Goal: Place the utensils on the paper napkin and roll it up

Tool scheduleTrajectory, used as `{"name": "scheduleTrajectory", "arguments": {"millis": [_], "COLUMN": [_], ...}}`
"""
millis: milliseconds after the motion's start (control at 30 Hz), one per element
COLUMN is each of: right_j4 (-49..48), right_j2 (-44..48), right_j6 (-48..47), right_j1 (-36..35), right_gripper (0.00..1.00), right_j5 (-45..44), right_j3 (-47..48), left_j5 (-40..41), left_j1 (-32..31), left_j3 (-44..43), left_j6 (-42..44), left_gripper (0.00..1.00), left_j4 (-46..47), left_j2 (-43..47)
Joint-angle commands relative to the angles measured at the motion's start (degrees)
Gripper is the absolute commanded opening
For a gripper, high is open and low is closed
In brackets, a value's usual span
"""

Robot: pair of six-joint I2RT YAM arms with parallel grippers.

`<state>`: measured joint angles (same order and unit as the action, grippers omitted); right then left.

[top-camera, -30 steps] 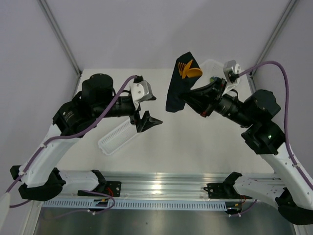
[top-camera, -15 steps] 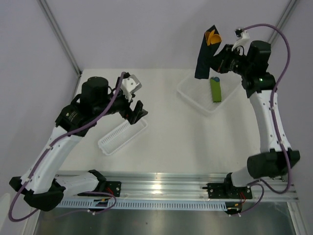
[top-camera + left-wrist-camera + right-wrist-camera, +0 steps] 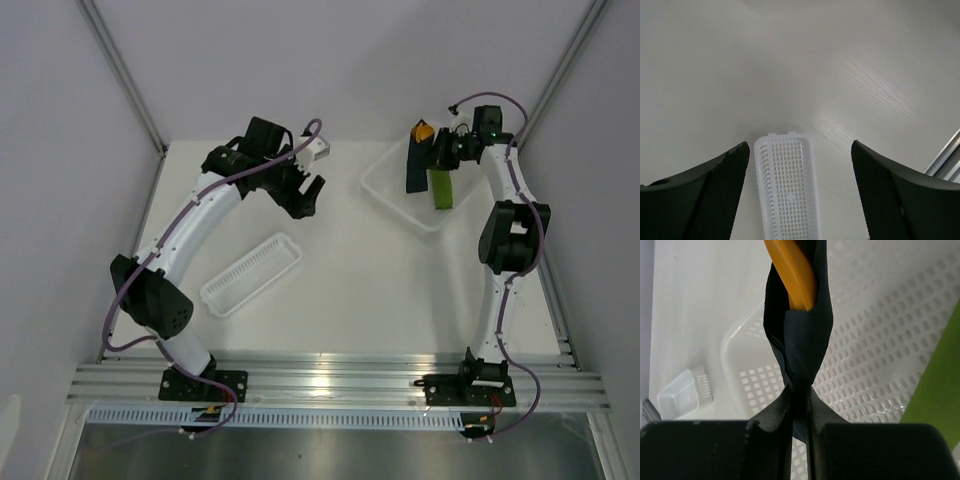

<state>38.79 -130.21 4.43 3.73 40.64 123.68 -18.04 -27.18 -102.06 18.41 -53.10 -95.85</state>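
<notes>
The black paper napkin (image 3: 416,165) is rolled around the orange utensils (image 3: 424,131), whose tips stick out of its far end. My right gripper (image 3: 436,158) is shut on the roll and holds it over the clear bin (image 3: 385,193) at the back right. In the right wrist view the napkin (image 3: 800,335) is pinched between the fingers, with an orange utensil (image 3: 792,275) showing at the top. My left gripper (image 3: 305,195) is open and holds nothing, at the back left of the table. In its wrist view the fingers (image 3: 715,190) stand wide above the table.
A green rolled bundle (image 3: 441,186) lies in the clear bin (image 3: 880,340); the green bundle (image 3: 935,390) shows at the right edge of the right wrist view. A long white perforated tray (image 3: 251,275) sits at the front left, and the tray (image 3: 787,185) is below my left fingers.
The right arm has swung the rolled napkin from high above mid-table down over the clear bin. The left arm has stretched toward the back, its jaws still apart.
</notes>
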Motion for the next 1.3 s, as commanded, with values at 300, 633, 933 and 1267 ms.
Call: {"name": "scheduleTrajectory", "arguments": {"millis": [300, 633, 933, 1267], "right_j4": [4.5, 3.5, 4.3, 3.3], "right_j2": [-6.5, -10.2, -13.8, -12.0], "right_j6": [1.9, 5.2, 7.1, 12.8], "right_j1": [-2.1, -1.4, -0.7, -0.3], "right_gripper": [0.00, 0.00, 0.00, 0.09], "right_j5": [1.9, -2.8, -3.9, -13.5], "right_j3": [-1.7, -2.9, -0.4, -3.1], "left_j5": [-5.6, -6.3, -6.5, -6.7], "left_j1": [2.5, 3.4, 3.9, 4.2], "left_j3": [-6.6, -6.9, -8.1, -11.5], "left_j6": [-0.3, -1.1, -1.4, -1.0], "left_gripper": [0.86, 0.86, 0.86, 0.86], "left_j4": [-5.3, -5.3, -5.7, -7.7], "left_j2": [-5.2, -6.9, -7.9, -10.0]}}
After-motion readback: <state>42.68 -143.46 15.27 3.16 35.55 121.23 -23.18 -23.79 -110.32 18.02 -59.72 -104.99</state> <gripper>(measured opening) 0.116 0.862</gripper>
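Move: The open floor of the white basket, where the rolled black napkin with its orange utensils is being taken, lies about 15 cm below the right hand and 2 cm back. The green roll lies beside that spot, level with the right hand and some 6 cm to its right, 15 cm down; the basket's middle is about 3 cm ahead and 2 cm right. From the left hand that floor spot is roughly 17 cm ahead, 43 cm right and 23 cm lower. The black napkin roll, still pinched in the right fingers, is lowered some 15 cm into the white basket beside the green roll, quickly at first and then easing off. The right hand slips back about 2 cm early on and tips its fingers roughly 25 degrees more steeply downward, keeping its grip. The open left hand only sinks 2 to 3 cm, well clear. ##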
